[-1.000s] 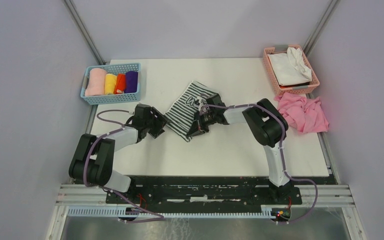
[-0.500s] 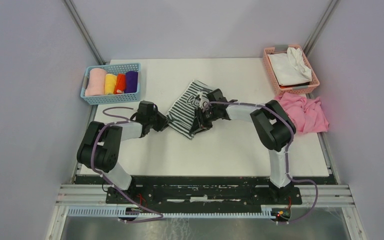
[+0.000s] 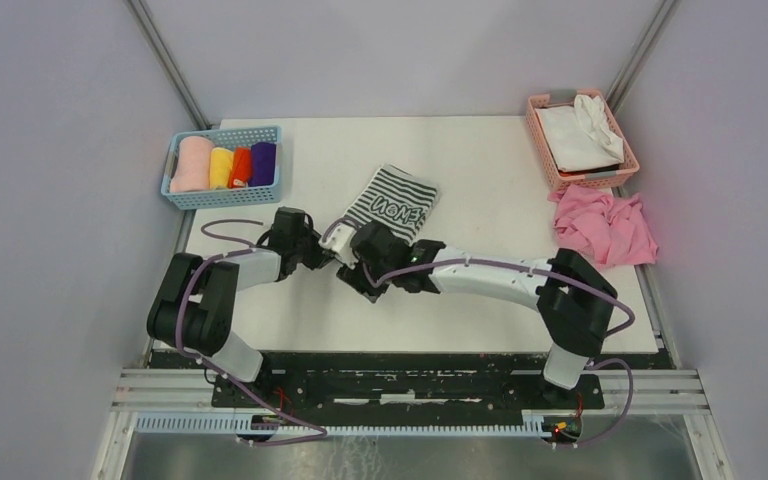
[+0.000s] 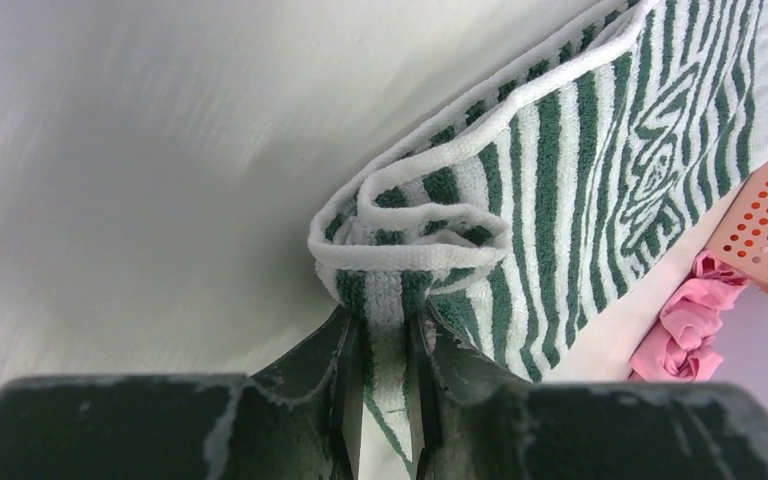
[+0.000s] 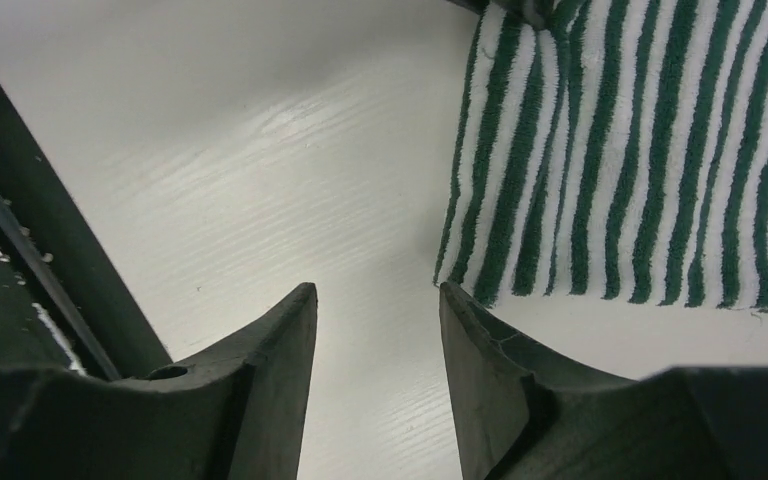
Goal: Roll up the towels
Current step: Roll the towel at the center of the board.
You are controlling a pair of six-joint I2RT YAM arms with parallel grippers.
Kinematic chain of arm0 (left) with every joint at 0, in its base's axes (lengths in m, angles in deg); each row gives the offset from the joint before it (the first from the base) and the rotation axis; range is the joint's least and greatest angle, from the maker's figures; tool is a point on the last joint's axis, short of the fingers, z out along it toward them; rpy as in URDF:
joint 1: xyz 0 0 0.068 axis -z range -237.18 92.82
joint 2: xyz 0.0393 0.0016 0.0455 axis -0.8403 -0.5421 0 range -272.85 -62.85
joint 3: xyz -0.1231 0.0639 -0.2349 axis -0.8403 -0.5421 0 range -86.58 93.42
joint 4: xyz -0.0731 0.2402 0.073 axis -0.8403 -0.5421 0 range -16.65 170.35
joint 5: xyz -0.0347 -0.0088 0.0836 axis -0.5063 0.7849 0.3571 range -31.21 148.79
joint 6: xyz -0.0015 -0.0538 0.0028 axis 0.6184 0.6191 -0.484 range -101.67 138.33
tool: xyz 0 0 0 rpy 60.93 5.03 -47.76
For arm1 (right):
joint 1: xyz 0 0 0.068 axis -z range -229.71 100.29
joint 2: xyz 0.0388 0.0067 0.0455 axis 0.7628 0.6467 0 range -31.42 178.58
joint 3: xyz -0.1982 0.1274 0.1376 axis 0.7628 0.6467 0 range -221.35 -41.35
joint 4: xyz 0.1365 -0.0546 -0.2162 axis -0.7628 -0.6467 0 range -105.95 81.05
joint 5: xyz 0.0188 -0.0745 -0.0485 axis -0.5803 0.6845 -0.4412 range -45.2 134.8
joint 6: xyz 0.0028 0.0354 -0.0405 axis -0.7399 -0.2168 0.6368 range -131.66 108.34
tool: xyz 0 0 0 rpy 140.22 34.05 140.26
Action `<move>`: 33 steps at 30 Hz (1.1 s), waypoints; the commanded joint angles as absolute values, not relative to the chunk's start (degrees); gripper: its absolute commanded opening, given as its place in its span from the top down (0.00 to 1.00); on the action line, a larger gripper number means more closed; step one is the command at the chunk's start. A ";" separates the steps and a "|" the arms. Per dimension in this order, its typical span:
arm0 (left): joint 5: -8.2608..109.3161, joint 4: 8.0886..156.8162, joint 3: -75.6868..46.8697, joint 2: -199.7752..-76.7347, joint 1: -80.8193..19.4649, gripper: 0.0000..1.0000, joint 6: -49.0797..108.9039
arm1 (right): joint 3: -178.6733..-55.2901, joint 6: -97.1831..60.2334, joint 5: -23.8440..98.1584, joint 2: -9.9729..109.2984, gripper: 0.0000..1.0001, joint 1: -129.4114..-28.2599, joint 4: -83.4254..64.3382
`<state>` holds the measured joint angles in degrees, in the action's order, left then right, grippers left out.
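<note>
The green-and-white striped towel [image 3: 392,200] lies mid-table with its lettering showing. Its near-left end is folded over on itself [image 4: 410,230]. My left gripper [image 4: 385,330] is shut on that folded edge, with striped cloth pinched between the jaws; in the top view it [image 3: 327,250] sits at the towel's near-left end. My right gripper [image 5: 375,300] is open over bare table, just off the towel's near corner [image 5: 500,270], with nothing between its fingers. From above it [image 3: 360,277] is close beside the left gripper. A purple towel [image 3: 263,163] lies rolled in the blue basket [image 3: 222,196].
The blue basket at the back left also holds pink, yellow and orange rolls. A pink basket [image 3: 545,150] at the back right holds a white cloth [image 3: 580,135]. A crumpled pink cloth [image 3: 605,225] lies in front of it. The right arm stretches across the table's near half.
The right gripper has let go of the striped towel, opened and swung toward the near left. The left gripper has closed on the towel's near-left edge. The towel's lettering now shows.
</note>
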<state>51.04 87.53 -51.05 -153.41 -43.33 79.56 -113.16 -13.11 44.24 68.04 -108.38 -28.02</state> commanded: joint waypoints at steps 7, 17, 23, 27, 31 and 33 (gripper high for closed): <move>54.57 76.59 -54.88 -151.33 -43.29 0.76 77.23 | -119.17 0.22 66.65 78.72 0.44 -117.82 -27.33; 54.48 75.88 -54.88 -150.07 -43.28 0.75 76.78 | -119.26 1.82 71.87 80.78 0.44 -118.09 -26.05; 54.72 75.39 -54.54 -150.01 -43.25 0.75 76.45 | -119.75 1.87 74.55 82.36 0.44 -118.09 -26.70; 54.64 75.43 -54.68 -150.35 -43.20 0.75 76.43 | -119.64 1.83 75.07 82.55 0.43 -118.10 -26.23; 54.62 75.74 -54.81 -150.56 -43.12 0.75 76.51 | -120.71 1.74 74.54 83.89 0.41 -118.00 -27.49; 54.57 75.78 -54.83 -150.58 -43.00 0.75 76.43 | -121.06 1.49 74.50 84.89 0.41 -117.93 -28.02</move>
<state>51.41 83.40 -52.91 -149.68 -43.29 79.52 -118.32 1.64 72.57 83.12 -118.11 -27.91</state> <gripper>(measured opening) 0.251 0.586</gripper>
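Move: The striped towel's rolled near end is already pinched in the left fingers by its left tip; from the left hand the roll's middle is about 2 cm back and 5 cm to the right, level with it. From the open right hand that middle lies some 5 cm ahead, 3 cm left and 8 cm below. The lettering on the flat stretch is about 14 cm ahead and 8 cm right of the right hand, on the table. Still pinching the roll's left end, the left hand drags it back about 2 cm, then holds. Meanwhile the open right hand sinks some 6 cm, first easing back slightly and then reaching forward about 3 cm, and turns some 35 degrees from pointing left-and-down to forward-and-down, which brings its parted fingers to the roll's right end; whether they touch can't be seen. ##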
